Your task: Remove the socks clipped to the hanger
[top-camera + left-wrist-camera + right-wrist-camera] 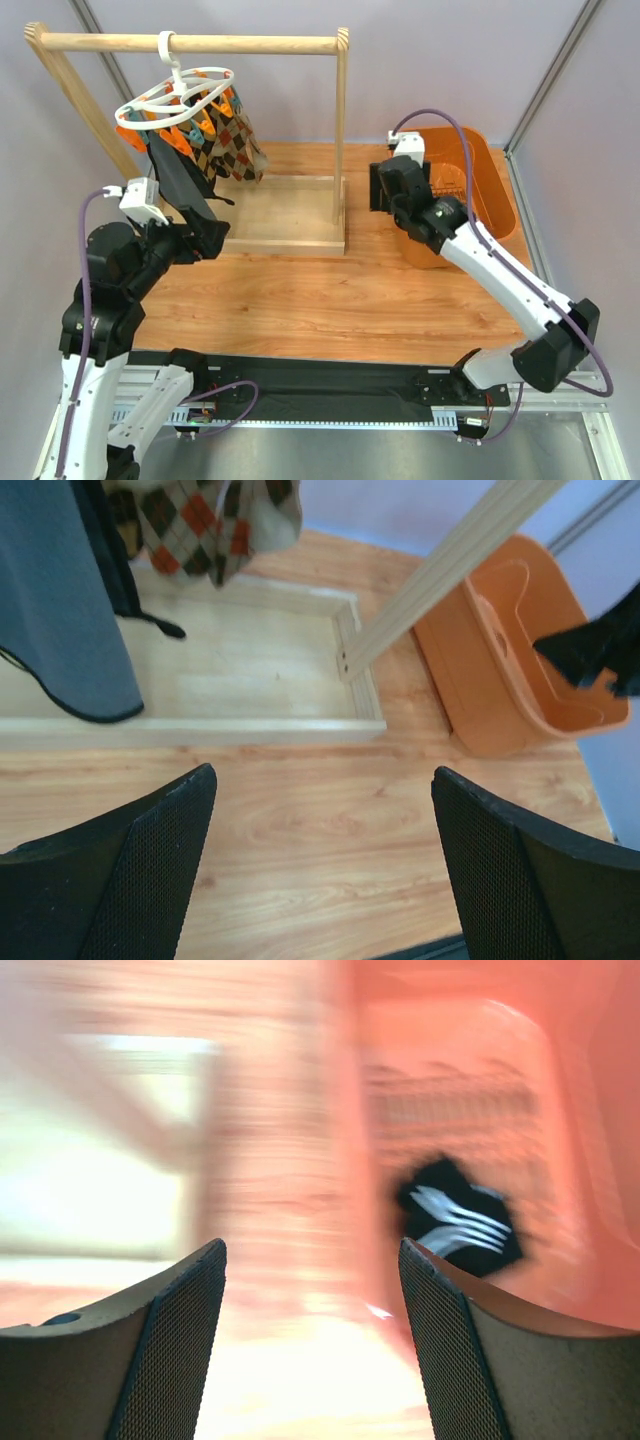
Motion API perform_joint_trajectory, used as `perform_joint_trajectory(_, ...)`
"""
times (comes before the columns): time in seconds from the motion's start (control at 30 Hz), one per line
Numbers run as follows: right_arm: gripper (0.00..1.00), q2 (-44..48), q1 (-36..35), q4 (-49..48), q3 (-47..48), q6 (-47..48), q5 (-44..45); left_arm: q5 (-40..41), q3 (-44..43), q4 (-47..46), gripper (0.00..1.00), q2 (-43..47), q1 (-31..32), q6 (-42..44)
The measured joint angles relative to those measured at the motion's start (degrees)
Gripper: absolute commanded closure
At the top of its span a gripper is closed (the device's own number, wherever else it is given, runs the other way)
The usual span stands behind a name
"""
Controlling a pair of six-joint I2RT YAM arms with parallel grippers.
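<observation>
The white ring hanger (175, 95) hangs by its hook from the wooden rail, with orange and teal clips under it. At least three socks stay clipped to it: an argyle one, a plain grey one and a black one. My left gripper (205, 240) (325, 780) is open just below and in front of the grey sock, with only bare table between its fingers. My right gripper (385, 190) (312, 1260) is open at the left wall of the orange basket (490, 170). A black sock with white stripes (460, 1218) lies inside the basket; that view is blurred.
The wooden rail frame (190, 42) stands on a shallow wooden base tray (285, 215) (250, 675), its right post (341, 120) between the socks and the basket. The basket (500, 680) sits at the right rear of the table.
</observation>
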State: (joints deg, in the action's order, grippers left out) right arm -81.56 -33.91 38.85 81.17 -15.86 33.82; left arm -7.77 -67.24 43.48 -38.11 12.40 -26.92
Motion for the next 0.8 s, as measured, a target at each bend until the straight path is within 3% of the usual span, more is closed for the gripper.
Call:
perform_joint_trajectory(0.17,0.29,4.5,-13.5,-9.1,-2.3,0.9,-3.7,4.5,-11.6,1.9,0.05,-3.9,0.0,2.8)
perform_joint_trajectory(0.27,0.29,3.8,-18.0,-14.1,-2.1,2.3,-8.2,7.9,-17.9,2.5,0.05,-6.3,0.0,4.4)
perform_joint_trajectory(0.6,0.27,-7.9,-19.7,-32.1,6.2,16.4,-16.5,14.3,-30.0,2.8,0.06,-13.8,0.0,7.7)
perform_joint_trajectory(0.8,0.27,-18.8,-19.1,-40.6,15.5,23.9,-19.6,14.3,-31.5,4.5,0.06,-14.3,0.0,7.8)
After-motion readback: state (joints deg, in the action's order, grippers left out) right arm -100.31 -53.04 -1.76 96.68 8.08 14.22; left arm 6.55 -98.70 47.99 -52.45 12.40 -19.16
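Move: The left hand, empty and open, has the orange clip of the grey sock about 10 cm ahead, 9 cm to its left and 14 cm above; the grey sock hangs some 13 cm ahead and 9 cm left, the argyle socks 17 cm straight ahead, both about level. From the open right hand the argyle socks lie some 35 cm left, 9 cm ahead and 11 cm up; the rack's right post is 12 cm left and 3 cm ahead, the orange basket 14 cm right, level fore and aft, 20 cm below. Coming away empty from the orange basket, the right hand sweeps about 28 cm left past the rack's right post towards the hanging argyle socks, first drawing back some 6 cm and then reaching forward again while rising 11 cm, as the wrist swings counter-clockwise about 45 degrees and lifts its fingers to nearly level. Meanwhile the left hand climbs about 14 cm and shifts 5 cm left towards the clips on the hanger, tipping its fingers up and turning a little counter-clockwise; both grippers stay open. ##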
